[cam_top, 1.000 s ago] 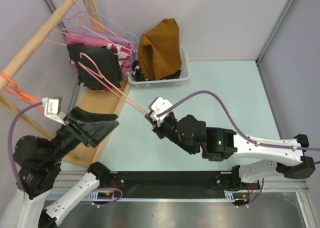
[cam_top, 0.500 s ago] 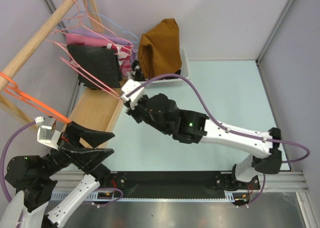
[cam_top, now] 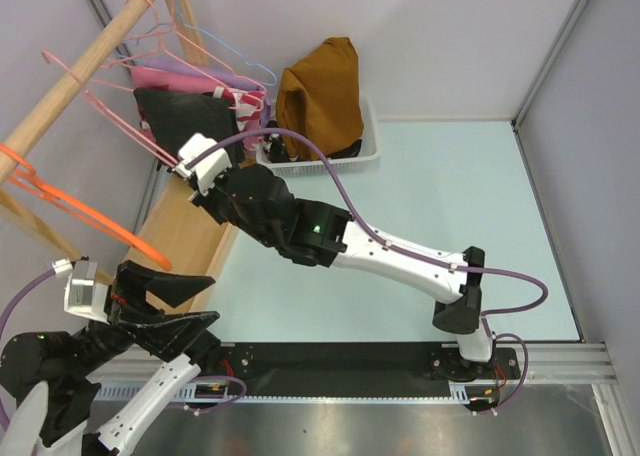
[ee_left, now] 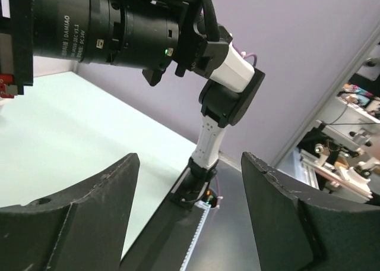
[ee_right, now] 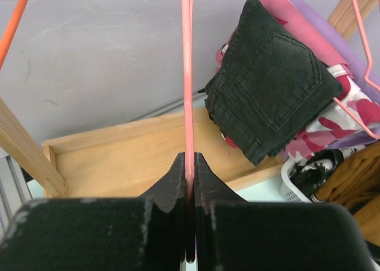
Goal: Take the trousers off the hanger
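My right gripper (cam_top: pixel 182 164) (ee_right: pixel 189 159) is shut on the thin wire of a bare pink hanger (cam_top: pixel 108 111) (ee_right: pixel 187 75), which runs up-left toward the wooden rail (cam_top: pixel 95 51). Just right of it, a black denim pair (cam_top: pixel 190 126) (ee_right: pixel 270 87) hangs among other pink hangers. The rust-brown trousers (cam_top: pixel 322 94) (ee_right: pixel 356 176) lie heaped in the white basket (cam_top: pixel 368 151). Beside them is the black-and-white print pair (cam_top: pixel 272 141) (ee_right: pixel 316 167). My left gripper (cam_top: pixel 205 296) (ee_left: pixel 190 158) is open and empty, low at the near left.
An orange hanger (cam_top: pixel 95 214) hangs on the rail at the left. A shallow wooden tray (cam_top: pixel 195 226) (ee_right: pixel 119 158) lies under the rail. Pink, purple and red-print clothes (cam_top: pixel 225 84) (ee_right: pixel 335 113) hang behind the denim pair. The right arm (cam_top: pixel 380 251) spans the table.
My right arm has swung up and left, carrying the pink hanger toward the rail. My left arm has drawn back to the near-left corner, still open.
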Controlling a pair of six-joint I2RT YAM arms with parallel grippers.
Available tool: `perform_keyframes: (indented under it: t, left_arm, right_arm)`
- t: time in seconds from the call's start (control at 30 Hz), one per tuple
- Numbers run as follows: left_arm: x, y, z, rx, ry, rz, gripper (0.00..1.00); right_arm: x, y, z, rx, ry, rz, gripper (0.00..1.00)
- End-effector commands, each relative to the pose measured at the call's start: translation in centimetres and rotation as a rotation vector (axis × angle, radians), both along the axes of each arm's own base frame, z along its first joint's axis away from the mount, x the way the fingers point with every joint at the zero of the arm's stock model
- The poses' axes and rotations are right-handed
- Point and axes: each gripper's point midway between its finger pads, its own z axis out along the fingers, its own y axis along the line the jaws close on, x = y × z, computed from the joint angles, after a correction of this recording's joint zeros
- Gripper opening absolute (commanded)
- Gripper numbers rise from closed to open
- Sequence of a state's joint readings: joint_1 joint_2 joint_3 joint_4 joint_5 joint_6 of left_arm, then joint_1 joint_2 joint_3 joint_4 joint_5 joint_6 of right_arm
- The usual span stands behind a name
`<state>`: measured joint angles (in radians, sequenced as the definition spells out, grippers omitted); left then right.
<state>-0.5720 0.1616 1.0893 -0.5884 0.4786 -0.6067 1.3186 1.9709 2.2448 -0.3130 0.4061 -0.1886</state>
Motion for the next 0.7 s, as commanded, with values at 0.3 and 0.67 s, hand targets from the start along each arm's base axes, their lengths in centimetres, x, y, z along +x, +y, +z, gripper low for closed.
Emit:
perform_keyframes:
  t: [0.3, 0.67]
  left_arm:
    - [-0.3, 1.1, 0.1, 0.06, -0.066, 0.057, 0.76]
    - [0.0, -0.1, -1.9, 0.08, 0.003, -0.002, 0.77]
  right_arm:
    - [-0.1, 1.7, -1.4, -0.013, 0.02, 0.015, 0.0]
    - [-1.7, 0.6, -3.5, -0.007, 0.081, 0.021, 0.1]
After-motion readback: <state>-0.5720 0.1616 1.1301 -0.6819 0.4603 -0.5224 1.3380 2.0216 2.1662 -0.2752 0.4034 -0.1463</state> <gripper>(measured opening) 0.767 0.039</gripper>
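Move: The wooden rail, where the pink hanger's hook is to go, lies about 10 cm ahead, 13 cm left and roughly 12 cm above the right hand, which holds the emptied hanger by its far end. The orange hanger's middle is some 12 cm left and 8 cm back. The black trousers hang about 10 cm ahead, 2 cm left and 6 cm lower. From the idle left hand, the same rail spot is some 30 cm ahead, 16 cm left and 12 cm up. The empty pink hanger, still pinched in the right hand's shut fingers, is first carried a short way left with its hook reaching past the rail, then lowered about 5.5 cm so that the hook comes down over the wood. The hand eases a little farther left on the way down, its wrist almost unturned and its grip kept. ##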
